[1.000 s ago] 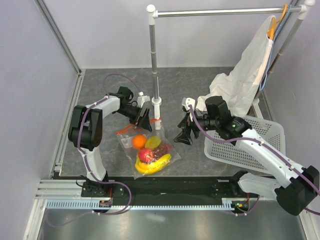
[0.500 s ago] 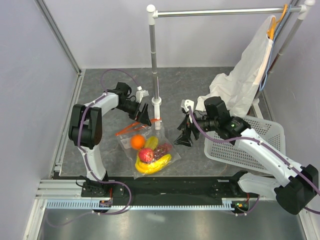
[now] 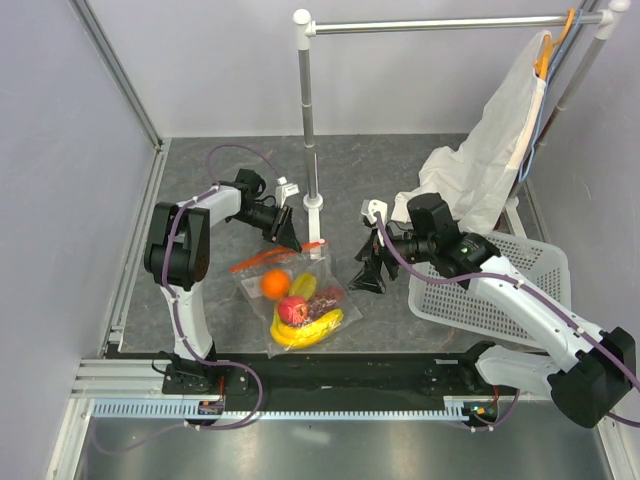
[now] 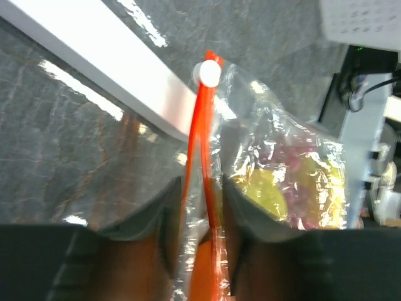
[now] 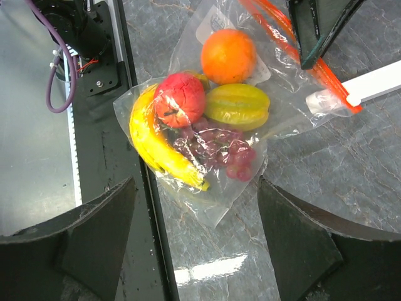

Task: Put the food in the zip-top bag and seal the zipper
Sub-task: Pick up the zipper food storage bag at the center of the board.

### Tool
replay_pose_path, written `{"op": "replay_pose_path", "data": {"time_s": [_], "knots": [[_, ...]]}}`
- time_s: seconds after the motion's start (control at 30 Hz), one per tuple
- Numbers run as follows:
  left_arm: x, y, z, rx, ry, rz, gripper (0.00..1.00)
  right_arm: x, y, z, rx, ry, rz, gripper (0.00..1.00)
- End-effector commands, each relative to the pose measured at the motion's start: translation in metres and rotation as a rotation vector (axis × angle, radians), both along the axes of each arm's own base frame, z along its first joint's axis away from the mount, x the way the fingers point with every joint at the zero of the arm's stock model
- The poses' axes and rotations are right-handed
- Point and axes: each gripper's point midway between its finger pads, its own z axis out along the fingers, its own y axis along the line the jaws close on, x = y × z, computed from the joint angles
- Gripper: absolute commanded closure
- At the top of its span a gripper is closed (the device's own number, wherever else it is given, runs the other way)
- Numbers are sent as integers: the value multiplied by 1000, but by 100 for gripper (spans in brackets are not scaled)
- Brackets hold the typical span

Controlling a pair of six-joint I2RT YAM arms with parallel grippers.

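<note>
The clear zip-top bag point(image 3: 335, 285) lies flat on the table with the food inside: a banana point(image 5: 156, 150), dark red grapes point(image 5: 219, 150), an orange point(image 5: 229, 55), a red fruit point(image 5: 180, 98) and a yellow-green fruit point(image 5: 237, 105). Its red zipper point(image 4: 202, 125) runs between the fingers of my left gripper point(image 4: 202, 188), which is shut on the strip. The white slider point(image 4: 207, 73) sits at the far end, ahead of the fingers. My left gripper point(image 3: 287, 232) is at the bag's far edge. My right gripper point(image 3: 370, 270) hovers open and empty just right of the bag.
A garment rack's pole with a white base point(image 3: 313, 215) stands right behind the bag's mouth. A white cloth bag point(image 3: 490, 160) hangs at the back right. A white mesh basket point(image 3: 500, 290) sits at the right, under the right arm.
My left gripper has shifted slightly back and left along the zipper, and more of the red strip shows to its right. The right gripper has barely moved.
</note>
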Motion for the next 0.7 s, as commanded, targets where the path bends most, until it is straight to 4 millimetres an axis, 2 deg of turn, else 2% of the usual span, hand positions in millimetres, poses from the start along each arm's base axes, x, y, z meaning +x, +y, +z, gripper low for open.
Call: {"op": "replay_pose_path", "data": {"time_s": [0.0, 0.07, 0.1, 0.2, 0.43, 0.67], "knots": [[-7, -12, 46, -130, -32, -48, 84, 0, -1, 4, 12, -11, 2, 16], [-15, -15, 62, -141, -44, -61, 97, 2, -2, 3, 9, -10, -10, 16], [-19, -15, 65, -142, -47, -69, 98, 2, -3, 2, 7, -6, -12, 16], [-33, -20, 83, -148, -81, -107, 98, 4, -4, 3, 10, -2, -28, 16], [-64, -23, 129, -101, -303, -225, 98, 18, -18, 3, 5, 1, -102, 15], [-126, -39, 158, -49, -511, -432, 98, 18, -14, 2, 23, 29, -60, 16]]}}
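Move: The zipper edge at the bag's mouth already lies between the left hand's half-closed fingers. The slider end is some 6 cm to the right and about 1 cm farther out. The filled bag's middle lies about 11 cm back and 3 cm below, with the orange roughly 8 cm back and 4 cm left; the stand's white foot is about 5 cm ahead and 4 cm right. From the right hand, that zipper edge is about 13 cm ahead, 14 cm left and 16 cm below. Pinching the bag's zipper edge as they shut fully, the left fingers keep hold and hoist it about 14 cm while drawing it some 9 cm back over the fruit and slightly right, gathering speed as the wrist rolls roughly 25 degrees. The open, empty right hand eases about 3 cm forward and right, away from the bag. ##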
